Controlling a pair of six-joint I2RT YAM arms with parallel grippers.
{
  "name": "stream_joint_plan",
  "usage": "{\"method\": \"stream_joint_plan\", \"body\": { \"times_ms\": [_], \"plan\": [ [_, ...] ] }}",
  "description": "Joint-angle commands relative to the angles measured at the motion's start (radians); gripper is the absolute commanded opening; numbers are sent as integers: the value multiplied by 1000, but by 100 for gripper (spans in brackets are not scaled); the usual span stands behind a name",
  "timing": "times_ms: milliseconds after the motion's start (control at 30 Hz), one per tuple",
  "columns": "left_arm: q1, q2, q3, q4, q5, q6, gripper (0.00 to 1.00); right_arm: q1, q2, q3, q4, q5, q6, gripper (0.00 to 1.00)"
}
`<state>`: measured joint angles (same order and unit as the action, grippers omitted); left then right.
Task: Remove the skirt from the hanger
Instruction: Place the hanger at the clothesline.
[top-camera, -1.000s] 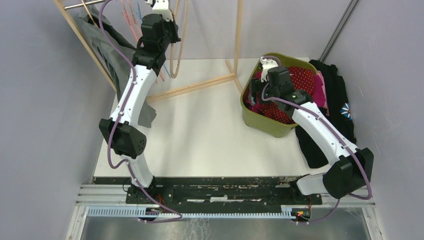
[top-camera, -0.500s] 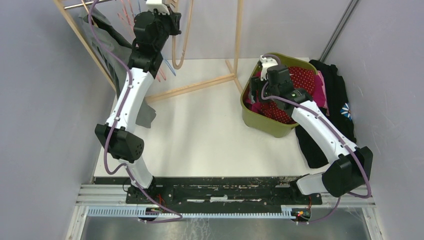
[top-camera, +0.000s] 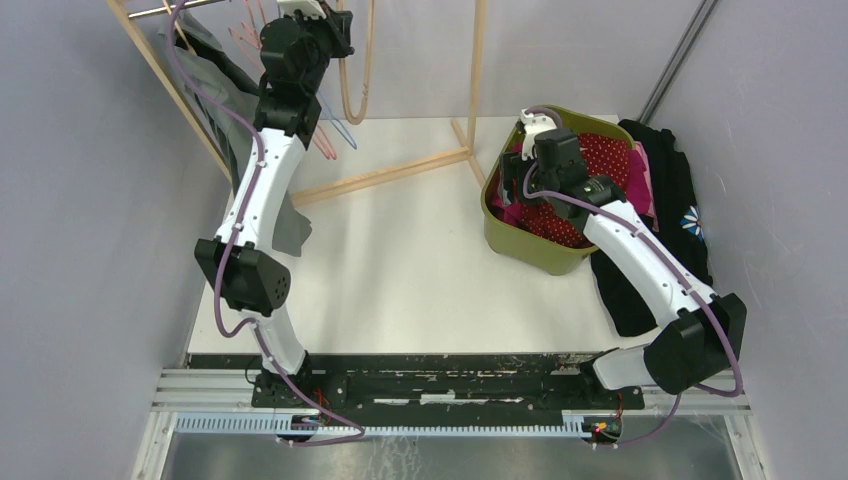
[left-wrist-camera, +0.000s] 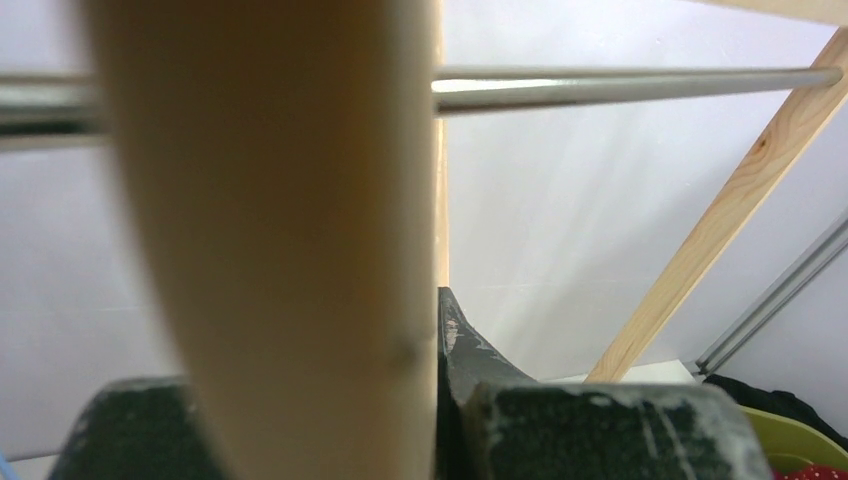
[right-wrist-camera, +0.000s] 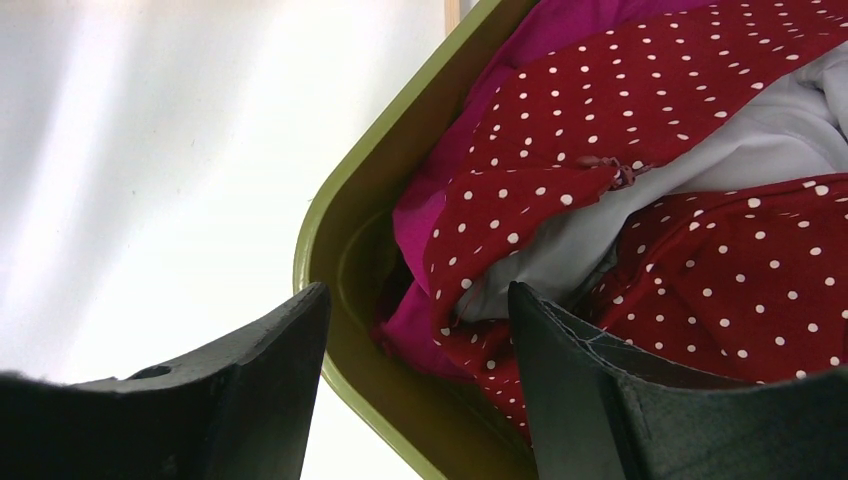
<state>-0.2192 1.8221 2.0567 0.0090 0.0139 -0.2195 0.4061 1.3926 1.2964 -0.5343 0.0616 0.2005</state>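
Note:
My left gripper (top-camera: 335, 32) is high at the back, shut on a bare wooden hanger (top-camera: 357, 85) that hangs from it as a curved loop. In the left wrist view the hanger (left-wrist-camera: 290, 250) fills the frame against one finger (left-wrist-camera: 462, 345), crossing in front of the metal rail (left-wrist-camera: 640, 88). The red polka-dot skirt (top-camera: 600, 155) lies crumpled in the green basket (top-camera: 530, 250), off the hanger. My right gripper (top-camera: 518, 185) hovers open over the basket's left rim (right-wrist-camera: 340, 210). The skirt (right-wrist-camera: 640, 120) lies beyond its fingers, and nothing is between them.
A wooden rack frame (top-camera: 400, 170) stands at the back left with a grey garment (top-camera: 215, 90) and thin pink and blue hangers (top-camera: 330, 135). A black garment (top-camera: 660, 220) lies to the right of the basket. Magenta cloth (right-wrist-camera: 470, 160) lies under the skirt.
My left arm has lifted the wooden hanger higher, toward the rail. The right gripper has stayed over the basket.

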Motion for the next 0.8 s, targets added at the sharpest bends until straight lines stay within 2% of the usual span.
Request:
{"method": "stream_joint_plan", "body": {
  "times_ms": [0, 367, 767],
  "plan": [
    [3, 14, -1, 69, 27, -65, 3, 3, 2, 57, 25, 18, 3, 71],
    [22, 87, 22, 75, 35, -95, 3, 3, 14, 83, 17, 17, 4, 71],
    [24, 195, 218, -61, -80, -92, 3, 3, 8, 93, 13, 14, 8, 70]
  ]
}}
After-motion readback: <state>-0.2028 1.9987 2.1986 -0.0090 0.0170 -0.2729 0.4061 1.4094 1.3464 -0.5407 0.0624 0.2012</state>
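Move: The left hand still grips the wooden hanger; the stretch of clothesline rod it is meant for runs across about 9 cm ahead and some 7 cm above. The blue hanger hangs around 8 cm to the left, 5 cm ahead and 12 cm lower; the top of the rod's right post is roughly 30 cm to the right and 14 cm ahead. From the idle right hand, that stretch of rod lies about 28 cm ahead, 34 cm left and 35 cm up. Down and then forward, the left hand carries the wooden hanger in under the clothesline rod: it sinks about 4 cm while easing ahead, then holds that height and pushes on forward, some 5 cm of reach in all. The wrist tips down only a touch, and the fingers stay shut on the wood. ##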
